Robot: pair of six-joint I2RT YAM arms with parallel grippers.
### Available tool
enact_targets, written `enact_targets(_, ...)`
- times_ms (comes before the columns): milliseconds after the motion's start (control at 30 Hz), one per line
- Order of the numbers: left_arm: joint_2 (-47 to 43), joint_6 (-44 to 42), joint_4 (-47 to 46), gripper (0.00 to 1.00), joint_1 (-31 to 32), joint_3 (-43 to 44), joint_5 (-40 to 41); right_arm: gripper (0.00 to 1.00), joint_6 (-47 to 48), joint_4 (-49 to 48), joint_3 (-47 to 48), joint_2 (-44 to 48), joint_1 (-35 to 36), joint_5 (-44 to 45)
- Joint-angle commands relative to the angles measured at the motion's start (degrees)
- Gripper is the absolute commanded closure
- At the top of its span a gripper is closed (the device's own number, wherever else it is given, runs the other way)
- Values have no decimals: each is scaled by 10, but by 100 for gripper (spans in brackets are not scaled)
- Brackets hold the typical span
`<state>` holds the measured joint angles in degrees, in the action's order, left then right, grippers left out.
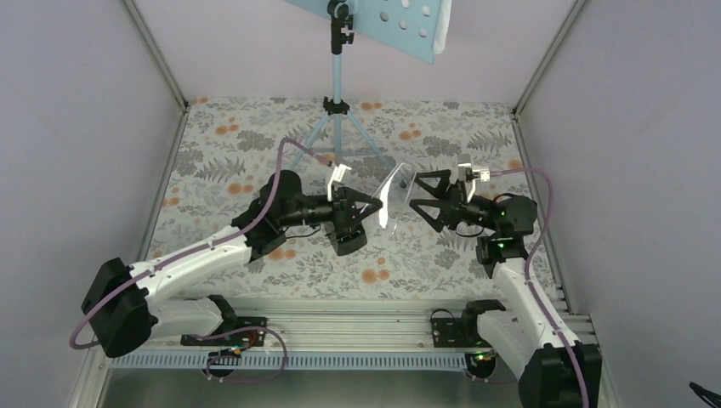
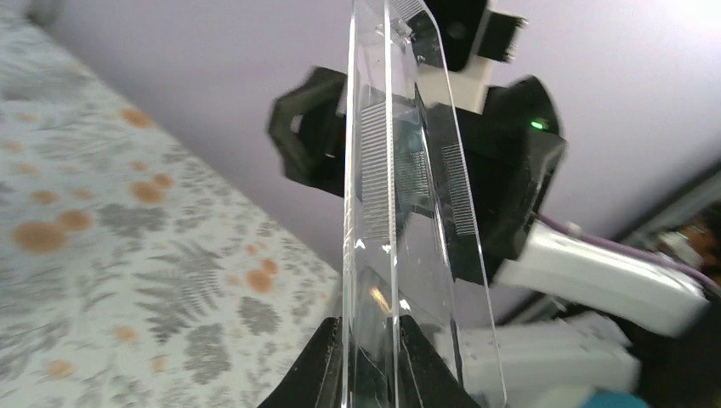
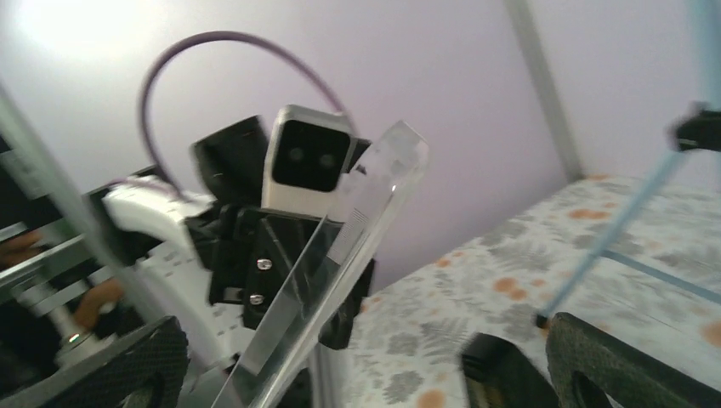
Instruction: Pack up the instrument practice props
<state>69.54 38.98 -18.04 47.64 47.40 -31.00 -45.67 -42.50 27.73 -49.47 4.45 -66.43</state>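
Of the instrument practice props, I see the light blue tripod music stand (image 1: 337, 93) at the back of the table, its hole-dotted tray (image 1: 400, 21) tilted at the top. My left gripper (image 1: 378, 208) (image 2: 371, 348) is shut on the lower edge of a clear bent plastic piece (image 1: 396, 194) (image 2: 383, 212) with fine ruled marks, held upright above the table's middle. My right gripper (image 1: 417, 194) (image 3: 366, 374) faces it from the right, open wide. The clear piece (image 3: 340, 255) stands just beyond its fingertips, and neither finger touches it.
The floral tablecloth (image 1: 255, 136) covers the table. Lavender walls with metal corner posts (image 1: 157, 51) close in the left, back and right sides. A blue stand leg (image 3: 621, 221) slants down near the right gripper's right finger.
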Motion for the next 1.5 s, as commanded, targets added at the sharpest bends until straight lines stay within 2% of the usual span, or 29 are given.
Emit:
enact_targets(0,-31,9,-117,98,1,-27,-141,0,-70,-132,38,1,57,-48)
enact_targets(67,-38,34,-160,98,1,-37,-167,0,-106,-201,46,-9,85,-45)
enact_targets(200,-46,73,-229,98,1,-48,-202,0,-242,-414,53,-48,129,-31)
enact_targets(333,-56,80,-236,98,3,-43,-210,4,-362,-583,84,-114,162,-31)
enact_targets(433,-64,76,-229,98,4,-40,-209,8,-415,-661,104,-152,171,-32)
enact_targets(567,-66,79,-230,98,7,-39,-215,13,-403,-655,114,-159,185,-32)
enact_targets(833,-61,76,-225,98,20,-24,-224,11,-281,-533,134,-122,206,-36)
enact_targets(967,-58,77,-227,98,24,-19,-224,13,-267,-520,149,-114,214,-38)
enact_targets(1200,-57,88,-246,98,29,-18,-223,25,-263,-513,168,-116,226,-44)
enact_targets(1467,-61,93,-257,98,30,-22,-221,49,-261,-502,177,-114,238,-45)
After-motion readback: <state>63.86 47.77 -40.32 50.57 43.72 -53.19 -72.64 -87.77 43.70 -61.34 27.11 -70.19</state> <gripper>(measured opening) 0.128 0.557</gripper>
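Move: The clear cover, already pinched in my left hand, has its middle about 4 cm to the right of that hand and 2 cm ahead, roughly level. From my empty right hand it is about 5 cm left and 2 cm back. The black metronome lies on the table some 4 cm ahead, 6 cm left and 26 cm below my left hand. The music stand's near foot is roughly 19 cm ahead, 2 cm right and 32 cm below my right hand. I keep the clear cover pinched in my left hand and draw it back about 10 cm and up, turning clockwise some 25 degrees and tipping the fingertips up. My right hand goes back and up some 12 cm each and about 5 cm left, swinging counter-clockwise and tilting its forward side up; its fingers straddle the cover's free end and close from wide open to about half. ##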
